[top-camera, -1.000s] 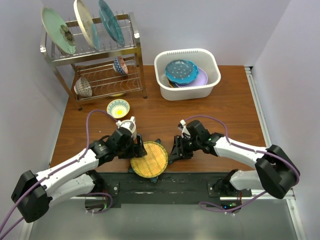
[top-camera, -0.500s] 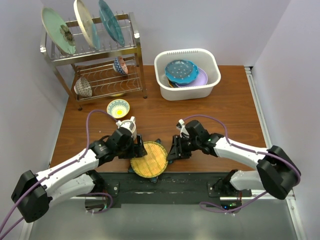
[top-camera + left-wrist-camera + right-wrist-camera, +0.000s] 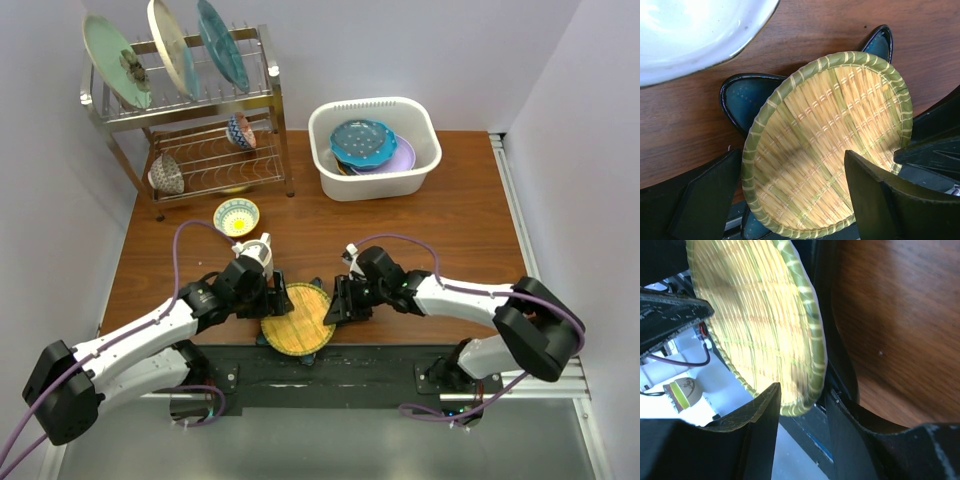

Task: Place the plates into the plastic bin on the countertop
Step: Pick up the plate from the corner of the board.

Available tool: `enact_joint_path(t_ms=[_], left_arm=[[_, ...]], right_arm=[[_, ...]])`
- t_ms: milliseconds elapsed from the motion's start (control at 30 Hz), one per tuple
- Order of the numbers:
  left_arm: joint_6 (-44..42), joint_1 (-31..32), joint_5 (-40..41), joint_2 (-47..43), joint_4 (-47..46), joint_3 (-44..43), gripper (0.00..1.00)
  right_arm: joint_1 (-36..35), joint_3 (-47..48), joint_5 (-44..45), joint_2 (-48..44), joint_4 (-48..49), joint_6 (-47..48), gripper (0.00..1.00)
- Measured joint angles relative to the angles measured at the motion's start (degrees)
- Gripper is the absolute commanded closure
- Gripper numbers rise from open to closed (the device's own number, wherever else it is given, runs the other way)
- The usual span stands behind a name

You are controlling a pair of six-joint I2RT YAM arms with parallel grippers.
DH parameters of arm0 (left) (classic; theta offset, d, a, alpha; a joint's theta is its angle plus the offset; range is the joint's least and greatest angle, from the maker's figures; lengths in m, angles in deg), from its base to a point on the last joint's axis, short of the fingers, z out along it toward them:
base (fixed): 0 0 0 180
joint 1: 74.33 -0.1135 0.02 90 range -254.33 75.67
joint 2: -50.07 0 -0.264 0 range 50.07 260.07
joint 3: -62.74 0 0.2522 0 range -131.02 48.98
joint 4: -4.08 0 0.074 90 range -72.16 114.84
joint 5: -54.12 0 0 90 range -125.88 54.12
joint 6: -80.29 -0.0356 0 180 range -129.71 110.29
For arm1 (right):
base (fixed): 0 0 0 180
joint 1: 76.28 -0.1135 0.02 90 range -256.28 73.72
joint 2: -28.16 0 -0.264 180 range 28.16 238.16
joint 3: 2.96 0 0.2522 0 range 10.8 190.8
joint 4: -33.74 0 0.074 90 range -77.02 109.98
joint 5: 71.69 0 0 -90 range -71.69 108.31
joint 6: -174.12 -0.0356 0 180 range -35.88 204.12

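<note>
An amber woven-pattern plate (image 3: 298, 320) with a green rim (image 3: 825, 145) lies on a teal star-shaped plate (image 3: 742, 97) at the countertop's (image 3: 400, 230) near edge. My left gripper (image 3: 275, 300) is open wide, its fingers (image 3: 705, 200) straddling the plate's left side. My right gripper (image 3: 335, 300) is part open, and the amber plate's right rim (image 3: 807, 340) sits between its fingers (image 3: 760, 412). The white plastic bin (image 3: 330, 178) at the back holds a blue dotted plate (image 3: 362, 140) and a lavender one (image 3: 404, 156).
A steel wire rack (image 3: 265, 95) at the back left holds three upright plates, mint (image 3: 115, 60), cream (image 3: 170, 45) and dark teal (image 3: 222, 42), with small bowls (image 3: 241, 130) below. Another patterned bowl (image 3: 237, 216) stands just behind my left arm.
My right gripper has slid left along the countertop until its fingers are over the amber plate's right rim. The plate and the left gripper have stayed put.
</note>
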Motion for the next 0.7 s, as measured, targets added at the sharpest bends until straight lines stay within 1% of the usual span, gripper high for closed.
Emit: enact_joint_path(t_ms=[267,367,400,433,467,600,700], left_arm=[[-0.02,-0.02,0.07,-0.02,0.04,0.09,0.12],[-0.09,-0.02,0.09,-0.11,0.13,0.22,0.12],[-0.09,-0.02,0.11,-0.15,0.2,0.22,0.12],[-0.15,-0.02,0.2,-0.22,0.28,0.22,0.12],[-0.35,-0.02,0.33,-0.28,0.63,0.22,0.12],[-0.57,-0.07,1.16,-0.81,2.12,0.22,0.12],[-0.66,-0.09,1.73,-1.51,2.93,0.22,0.11]], right_arm=[[-0.72,-1.14,1.46,1.44,7.06,-3.34,0.56],[-0.72,-2.6,1.92,1.44,10.67,-4.81,0.67],[-0.72,-2.91,1.99,1.44,11.23,-5.16,0.78],[-0.7,-3.15,2.16,1.44,11.72,-5.51,0.84],[-0.68,-3.34,2.36,1.44,12.17,-5.68,0.87],[-0.46,-3.5,1.84,1.22,14.56,-7.28,0.97],[-0.55,-3.5,1.7,0.57,15.74,-7.5,1.0]])
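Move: The woven plate's middle lies about 8 cm to the right hand's left and 2 cm back, some 1 cm lower, its right rim already between the half-open fingers. The board is beneath it, about 7 cm left, 2 cm back and 4 cm down. The mug stands roughly 17 cm left and 12 cm farther out. From the left hand, the same plate's middle is about 4 cm right, 5 cm back and 2 cm below. Moving left and a little forward, about 2 cm each, the right hand works farther over the plate's right rim, pinches it between closing fingers, then rises 1.5 cm or so, rolling its left side up by nearly 10 degrees. The left hand, wide open at the opposite rim, eases about 1 cm left without closing. ##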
